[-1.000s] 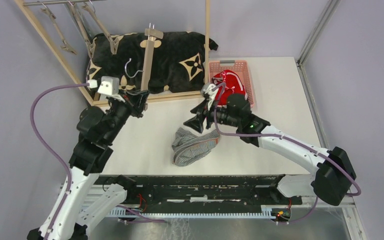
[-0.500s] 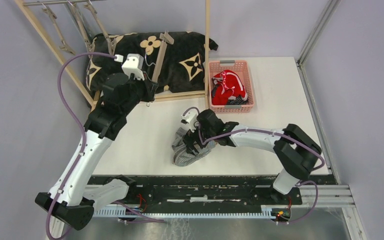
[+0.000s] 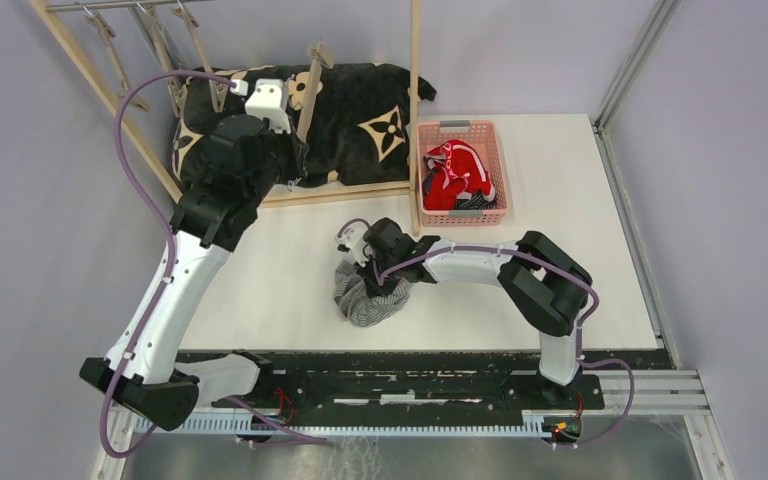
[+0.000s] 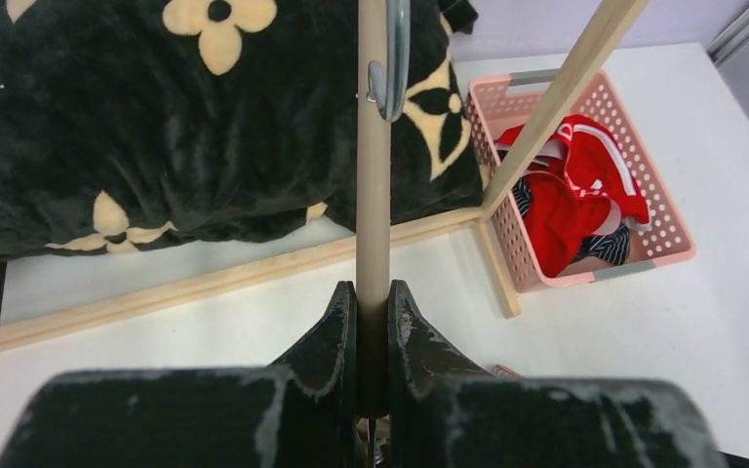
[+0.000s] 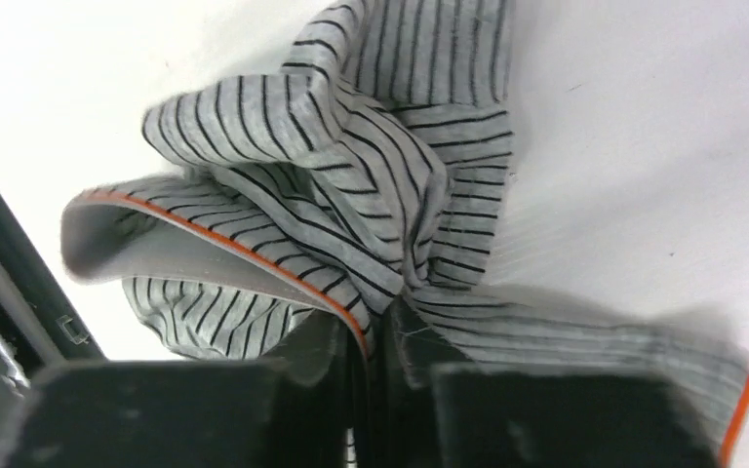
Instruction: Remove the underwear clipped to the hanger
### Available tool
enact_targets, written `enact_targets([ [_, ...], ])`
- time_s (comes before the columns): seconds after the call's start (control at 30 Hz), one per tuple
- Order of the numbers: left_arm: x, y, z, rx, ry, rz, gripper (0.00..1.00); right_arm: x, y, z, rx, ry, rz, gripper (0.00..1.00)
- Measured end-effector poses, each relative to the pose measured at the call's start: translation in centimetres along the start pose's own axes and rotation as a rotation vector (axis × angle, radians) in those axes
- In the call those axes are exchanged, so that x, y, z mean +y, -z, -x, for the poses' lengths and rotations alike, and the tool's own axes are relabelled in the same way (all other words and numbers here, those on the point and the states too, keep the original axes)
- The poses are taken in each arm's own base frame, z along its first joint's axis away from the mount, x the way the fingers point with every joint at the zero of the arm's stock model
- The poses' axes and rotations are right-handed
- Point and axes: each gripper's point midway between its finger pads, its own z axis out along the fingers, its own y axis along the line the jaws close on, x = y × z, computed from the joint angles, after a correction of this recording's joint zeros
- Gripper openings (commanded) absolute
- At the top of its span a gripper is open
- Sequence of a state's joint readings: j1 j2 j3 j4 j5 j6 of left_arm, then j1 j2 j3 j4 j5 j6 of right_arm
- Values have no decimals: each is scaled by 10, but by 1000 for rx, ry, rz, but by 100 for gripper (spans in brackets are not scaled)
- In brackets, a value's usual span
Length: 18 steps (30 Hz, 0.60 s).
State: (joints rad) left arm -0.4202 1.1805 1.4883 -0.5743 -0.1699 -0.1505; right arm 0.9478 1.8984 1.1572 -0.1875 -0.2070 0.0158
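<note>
Grey fine-striped underwear lies bunched on the white table. My right gripper is down on it, shut on a fold of the cloth beside its orange-edged waistband; in the right wrist view the gripper pinches that fold. My left gripper is shut on the wooden bar of the hanger, whose metal hook points away from me. From above, this hanger is held over the cushion by the left gripper. Red underwear lies in the pink basket on navy striped underwear.
A black cushion with beige flowers lies inside the wooden rack frame, whose upright post stands beside the basket. More wooden hangers hang on the rail at the top left. The table's near edge meets a black rail.
My left arm carried the hanger back and up over the cushion. My right gripper came down from near the basket onto the grey underwear and shut on it, bunching the cloth.
</note>
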Motion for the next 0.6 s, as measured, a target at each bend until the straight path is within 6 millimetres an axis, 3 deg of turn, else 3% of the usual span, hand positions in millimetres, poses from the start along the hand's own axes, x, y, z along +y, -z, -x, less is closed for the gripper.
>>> enact_targets([
  [0.17, 9, -10, -3, 33, -18, 59, 3, -1, -1, 3, 5, -13, -10, 1],
  [0.3, 22, -16, 5, 25, -25, 116, 3, -2, 14, -4, 26, -16, -35, 1],
  [0.37, 33, -16, 11, 13, -12, 135, 3, -3, 33, -4, 23, -14, -62, 1],
  [0.43, 46, -15, 17, 2, 5, 150, 3, -6, 59, 10, -22, -5, -106, 1],
  [0.6, 86, -12, 38, -48, 55, 186, 3, -22, 156, 71, -285, 18, -299, 1],
])
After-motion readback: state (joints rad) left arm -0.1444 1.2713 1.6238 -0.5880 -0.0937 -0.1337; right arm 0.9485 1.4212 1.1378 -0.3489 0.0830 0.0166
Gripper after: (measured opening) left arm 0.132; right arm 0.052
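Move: Between the right fingers' tips lies the striped underwear, its middle about 3 cm to the hand's left. The basket with the red clothes is some 26 cm ahead and 20 cm right; the near end of the rack foot about 12 cm ahead and 8 cm right. From the left hand, which holds the empty hanger, the rail spot is roughly 20 cm ahead, 20 cm left and 15 cm up; the nearest hung hanger about 15 cm ahead and 17 cm left. Finishing its pinch on the underwear almost in place, the right hand shuts its fingers, then lifts faster and faster, about 16 cm up and some 5 cm to the right, on the basket's side, while its fingertips tip upward some 20 degrees. The left hand keeps its grip on the bare hanger and carries it about 8 cm left and 4 cm forward towards the rail, swinging counter-clockwise. ##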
